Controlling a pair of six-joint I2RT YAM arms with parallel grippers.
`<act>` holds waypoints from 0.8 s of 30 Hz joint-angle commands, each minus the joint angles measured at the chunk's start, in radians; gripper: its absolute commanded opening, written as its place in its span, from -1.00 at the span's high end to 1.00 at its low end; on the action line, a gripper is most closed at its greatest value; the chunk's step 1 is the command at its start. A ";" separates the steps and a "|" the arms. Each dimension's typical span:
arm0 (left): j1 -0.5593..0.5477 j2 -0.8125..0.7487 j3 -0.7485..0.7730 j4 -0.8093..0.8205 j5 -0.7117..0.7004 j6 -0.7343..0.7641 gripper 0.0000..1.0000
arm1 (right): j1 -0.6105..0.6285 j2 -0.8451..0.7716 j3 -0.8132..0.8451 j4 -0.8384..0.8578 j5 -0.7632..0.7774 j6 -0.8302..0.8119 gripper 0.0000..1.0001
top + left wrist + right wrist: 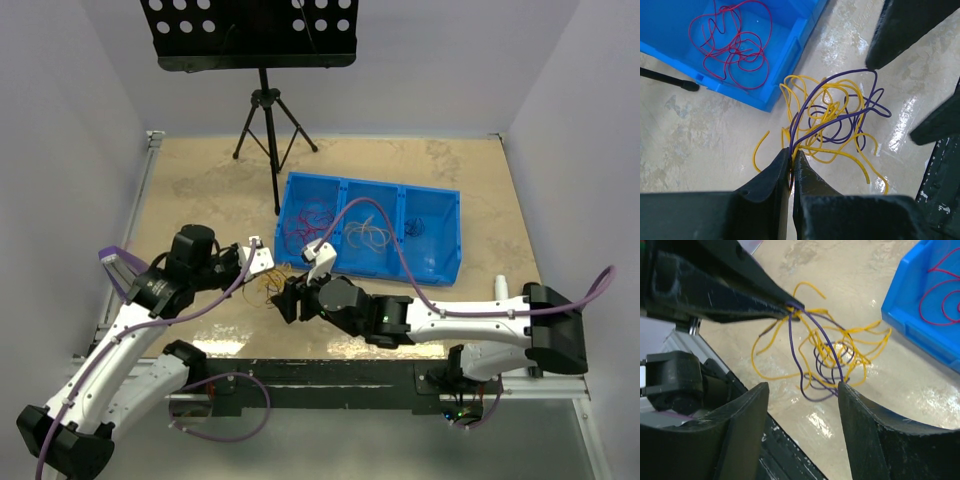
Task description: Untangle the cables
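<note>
The cables [832,117] are a loose tangle of thin yellow and purple wires hanging from my left gripper above the table just in front of the blue bin. My left gripper [792,152] is shut on a purple strand and a yellow strand at the tangle's near edge. In the right wrist view the cables [832,352] hang just beyond my right gripper [802,387], which is open with nothing between its fingers. One purple loop touches its right fingertip [847,390]. From above, both grippers meet at the cables [272,285].
A blue bin [440,275] with three compartments stands behind the tangle. It holds red wires [308,222] on the left, pale wires [368,237] in the middle and a dark bundle [417,228] on the right. A black tripod stand [265,110] rises at the back.
</note>
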 commanded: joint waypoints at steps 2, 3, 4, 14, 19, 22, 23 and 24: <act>0.006 -0.026 0.027 -0.041 0.052 0.044 0.78 | 0.004 0.032 0.094 0.047 0.076 -0.048 -0.14; 0.004 -0.032 0.023 -0.045 0.052 0.052 0.78 | 0.002 0.031 0.094 0.044 0.079 -0.050 -0.08; 0.006 -0.038 0.017 -0.048 0.052 0.058 0.78 | 0.004 0.028 0.094 0.044 0.080 -0.053 -0.03; 0.006 -0.093 0.003 -0.062 0.115 0.089 0.77 | 0.004 0.039 0.080 0.057 0.065 -0.048 0.58; 0.006 -0.101 -0.005 -0.085 0.143 0.112 0.68 | 0.004 0.051 0.103 0.070 0.059 -0.062 0.84; 0.006 -0.120 -0.016 -0.062 0.123 0.090 0.23 | 0.004 0.048 0.131 0.025 0.102 -0.062 1.00; 0.006 -0.129 -0.019 -0.050 0.109 0.078 0.15 | 0.004 0.034 0.137 0.006 0.122 -0.059 1.00; 0.006 -0.136 -0.025 -0.035 0.095 0.067 0.06 | 0.004 0.013 0.139 -0.008 0.139 -0.056 1.00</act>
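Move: The yellow and purple tangle hangs from the left fingertips, its middle about 7 cm below that hand, 2 cm back and 1 cm right. From the right hand the purple loop dangles about 1 cm ahead, 1 cm left and 1 cm lower; the tangle's middle is roughly 3 cm ahead, 2 cm left, 5 cm below. The red-cable compartment lies some 14 cm ahead of the right hand, 5 cm right and 14 cm below. Right fingers shut fully at the purple loop, easing 2 cm forward-left and up; left backs 3 cm, opening. ##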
